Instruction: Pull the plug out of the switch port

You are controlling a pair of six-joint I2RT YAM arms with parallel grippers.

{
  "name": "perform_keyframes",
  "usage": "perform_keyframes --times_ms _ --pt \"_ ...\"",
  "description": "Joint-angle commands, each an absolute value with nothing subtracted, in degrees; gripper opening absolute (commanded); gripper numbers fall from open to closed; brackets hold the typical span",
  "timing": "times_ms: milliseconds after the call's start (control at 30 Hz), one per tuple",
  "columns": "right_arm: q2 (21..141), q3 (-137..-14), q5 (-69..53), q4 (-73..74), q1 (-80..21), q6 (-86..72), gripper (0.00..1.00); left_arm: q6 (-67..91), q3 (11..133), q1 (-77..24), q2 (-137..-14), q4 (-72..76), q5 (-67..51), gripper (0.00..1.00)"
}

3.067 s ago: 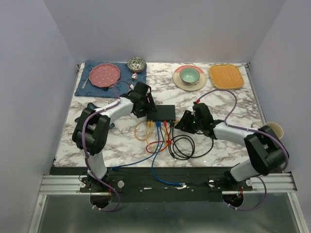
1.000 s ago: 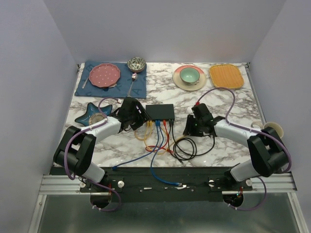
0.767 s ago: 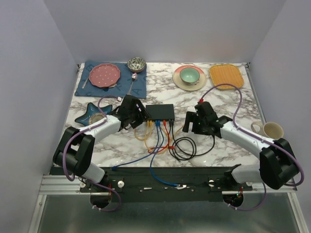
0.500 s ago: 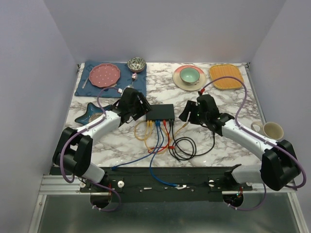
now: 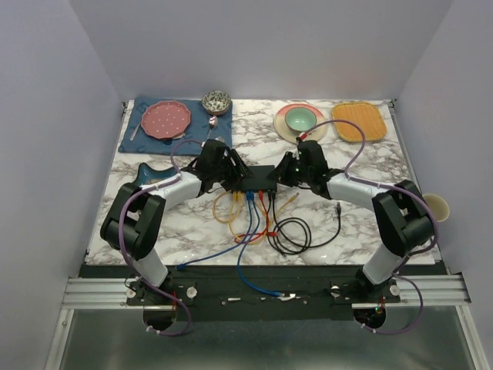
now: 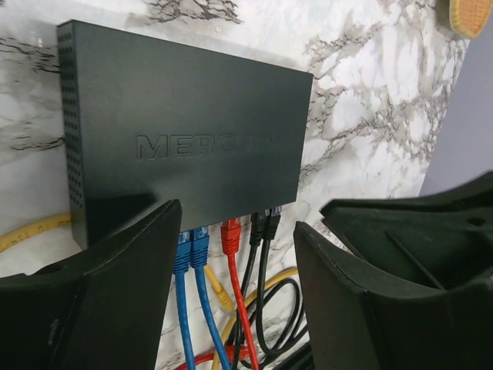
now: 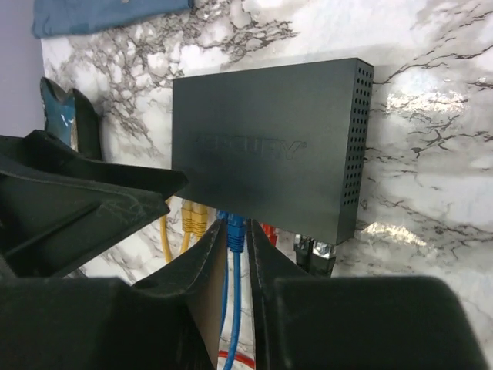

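Observation:
The switch (image 5: 259,179) (image 6: 185,131) (image 7: 266,150) lies flat mid-table, its port row facing the near edge. Several plugs sit in it: yellow (image 7: 189,220), blue (image 6: 191,248) (image 7: 236,230), red (image 6: 231,235) and black (image 6: 263,224). My left gripper (image 5: 229,173) (image 6: 235,220) hovers at the switch's left end, open wide, with nothing between its fingers (image 6: 123,285). My right gripper (image 5: 290,171) (image 7: 237,237) hovers at the right end. Its fingers (image 7: 206,266) stand a narrow slit apart, and a blue plug shows through that slit. Seen from the top camera, this gripper is away from the plugs.
Loose cables (image 5: 286,231) coil in front of the switch. A blue star dish (image 5: 149,176) lies partly under my left arm. At the back stand a pink plate (image 5: 166,119) on a blue cloth, a patterned bowl (image 5: 217,101), a green bowl (image 5: 300,119) and an orange mat (image 5: 358,122). A mug (image 5: 436,205) sits far right.
Both grippers have moved away from the near edge and inward, to the two ends of the switch. The right jaws opened partway, then narrowed to a slit. The left jaws stay wide.

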State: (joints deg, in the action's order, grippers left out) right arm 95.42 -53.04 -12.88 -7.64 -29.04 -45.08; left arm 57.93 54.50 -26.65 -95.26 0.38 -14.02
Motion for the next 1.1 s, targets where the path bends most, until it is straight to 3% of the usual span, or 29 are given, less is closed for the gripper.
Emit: perform_keyframes --times_ms 0,267,367,500,600,1067 --pt "99.2 -50.9 -20.8 -13.8 -28.2 -46.3 0.27 59.1 52.9 -27.0 -96.9 5.8 -19.9 0.69" --pt "98.7 -40.7 -22.3 -22.0 -26.4 -47.4 0.32 59.3 52.9 -27.0 -98.1 6.8 -21.1 0.68" --pt "98.7 -38.6 -23.4 -24.9 -25.6 -48.3 0.39 59.3 53.5 -27.0 -98.6 6.8 -21.2 0.69" --pt "99.5 -35.8 -24.7 -28.3 -24.6 -49.8 0.57 59.0 54.9 -27.0 -99.4 5.8 -21.8 0.69" --pt "99.5 -34.1 -25.1 -31.1 -23.8 -50.9 0.64 57.9 57.0 -27.0 -100.3 4.0 -22.1 0.68" --pt "98.7 -27.7 -28.5 -44.6 -20.7 -52.9 0.7 55.0 62.0 -26.2 -103.4 0.4 -20.0 0.68"
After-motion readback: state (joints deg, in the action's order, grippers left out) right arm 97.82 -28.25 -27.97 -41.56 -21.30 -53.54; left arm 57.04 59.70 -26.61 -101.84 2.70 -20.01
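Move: The black plug at the right end of the switch's row of ports sits about 7 cm below the right hand and 2 cm nearer the base, neither left nor right. The red plug is some 4 cm to the left of it, the switch's middle about 6 cm left and 5 cm farther out, and the loose yellow plug about 6 cm to its right. From the left hand the black plug is roughly 8 cm right, 2 cm back and 7 cm lower. Down and back by about 5 cm each, the right hand swings off the front of the switch towards the black plugs, then sidles 2 to 3 cm right. Its fingers spread from nearly shut to well open, and the wrist rolls some 15 degrees, left side up, bringing the open tips close to the plugs without a visible touch. The left hand, still open above the switch, eases 2 to 3 cm right. ##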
